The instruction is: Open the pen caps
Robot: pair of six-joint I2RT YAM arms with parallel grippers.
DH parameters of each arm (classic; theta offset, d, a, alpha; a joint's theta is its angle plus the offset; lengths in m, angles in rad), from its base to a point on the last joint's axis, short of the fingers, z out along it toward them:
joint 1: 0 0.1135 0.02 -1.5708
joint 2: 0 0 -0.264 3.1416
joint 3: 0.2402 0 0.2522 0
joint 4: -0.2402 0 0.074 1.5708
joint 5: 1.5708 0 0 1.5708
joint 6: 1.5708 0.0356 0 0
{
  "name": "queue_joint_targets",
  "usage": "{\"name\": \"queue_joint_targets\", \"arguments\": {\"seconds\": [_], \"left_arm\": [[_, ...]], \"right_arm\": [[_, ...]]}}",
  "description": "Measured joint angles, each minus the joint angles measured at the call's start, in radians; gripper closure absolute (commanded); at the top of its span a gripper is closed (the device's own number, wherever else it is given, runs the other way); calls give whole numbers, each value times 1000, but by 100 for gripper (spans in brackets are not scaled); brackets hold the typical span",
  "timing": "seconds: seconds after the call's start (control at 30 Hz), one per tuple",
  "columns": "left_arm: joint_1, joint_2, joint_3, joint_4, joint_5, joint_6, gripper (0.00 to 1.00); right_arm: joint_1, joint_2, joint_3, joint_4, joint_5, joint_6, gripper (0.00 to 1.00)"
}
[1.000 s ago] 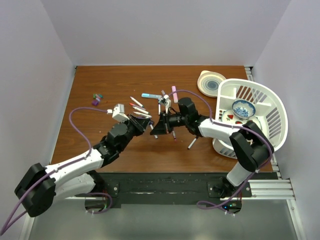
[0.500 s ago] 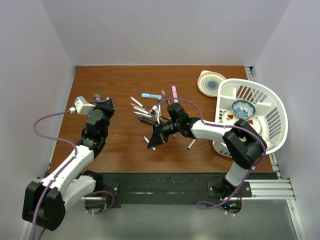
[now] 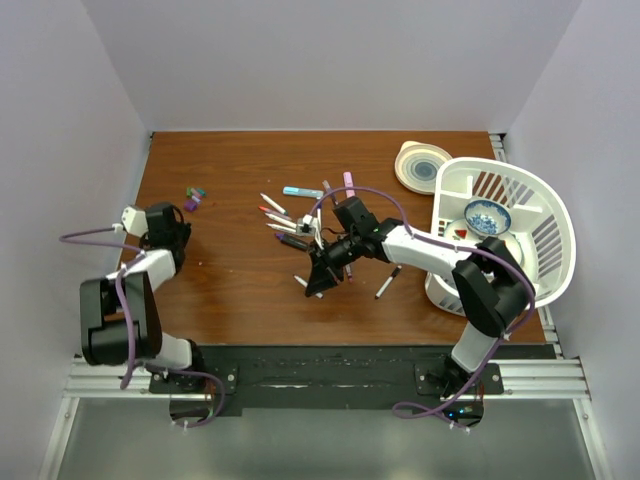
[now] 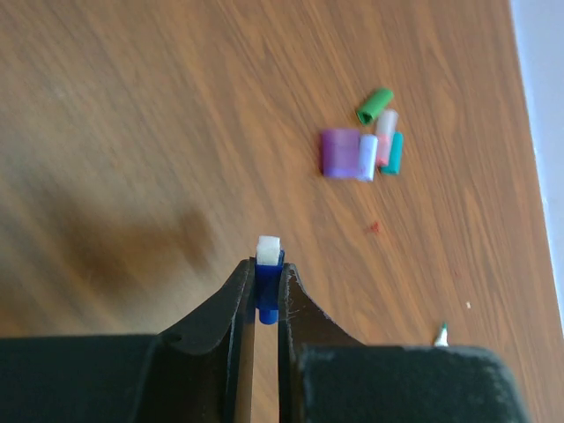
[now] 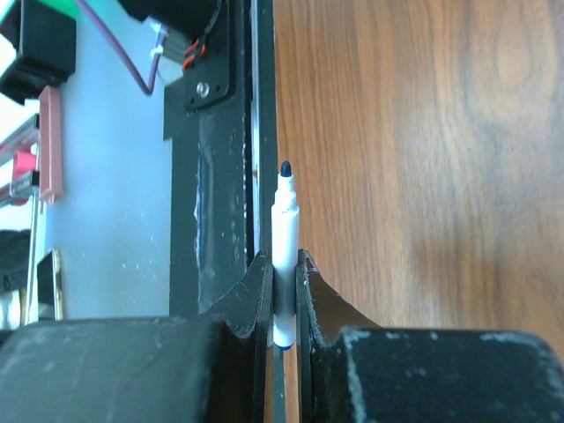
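Note:
My left gripper (image 4: 266, 278) is shut on a small blue pen cap (image 4: 267, 295) with a white end showing past the fingertips. It hovers at the table's left side (image 3: 175, 222), short of a cluster of loose pen caps (image 4: 366, 150) in purple, pink, teal and green (image 3: 195, 196). My right gripper (image 5: 284, 269) is shut on a white pen barrel (image 5: 284, 229) whose dark bare tip points toward the table's left side. In the top view this gripper (image 3: 322, 272) sits near mid-table, just in front of a scatter of several pens (image 3: 295, 215).
A lone pen (image 3: 388, 282) lies right of the right gripper. A white slatted basket (image 3: 540, 230) holding a blue-patterned bowl (image 3: 487, 216) stands at the right edge, with a round plate (image 3: 420, 165) behind it. A black rail (image 5: 220, 220) borders the table's near edge.
The left arm has swung from the table's middle out to the far left, carrying the blue cap. The right gripper has shifted slightly nearer with the uncapped pen.

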Motion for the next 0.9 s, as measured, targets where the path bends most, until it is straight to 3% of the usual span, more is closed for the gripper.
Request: {"name": "queue_joint_targets", "arguments": {"seconds": [0.2,0.3,0.4,0.43,0.53,0.6,0.9], "left_arm": [[48,189,148,-17,42,3,98],[64,304,250,-29,81,12,92],[71,398,337,-48,114,19,75],[72,421,358,-56,124,24,62],[75,444,393,-64,156,33,38],[77,444,407,-66,173,32,31],[88,396,422,-153,256,39,28]], "right_arm": [[-7,0,2,-47,-5,-46,100],[-15,0,5,-59,-6,-56,100],[-27,0,6,-65,-6,-64,100],[-31,0,6,-67,-6,-66,100],[-40,0,6,-73,-6,-72,100],[-45,0,6,-77,-5,-79,100],[-45,0,25,-113,56,-126,100]]}}
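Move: The pile of loose caps lies about 13 cm ahead of the left hand, 2 cm to its left and 6 cm lower. On its near side is the purple cap, some 11 cm ahead and 2 cm left of the hand. From the right hand, the opened pens lie roughly 16 cm ahead, 7 cm left and 11 cm down; the capped red pen is about 7 cm ahead and 8 cm right, the black-capped pen 2 cm ahead and 18 cm right. Forward and down the left hand carries the blue cap already in its fingers towards the cap pile, about 8 cm out and 4 cm lower, then opens wide and lets go of it just short of the purple cap, rising some 2 cm and starting to draw back. The right hand keeps its grip on the uncapped pen and eases about 2 cm to the right and nearly as far forward. ##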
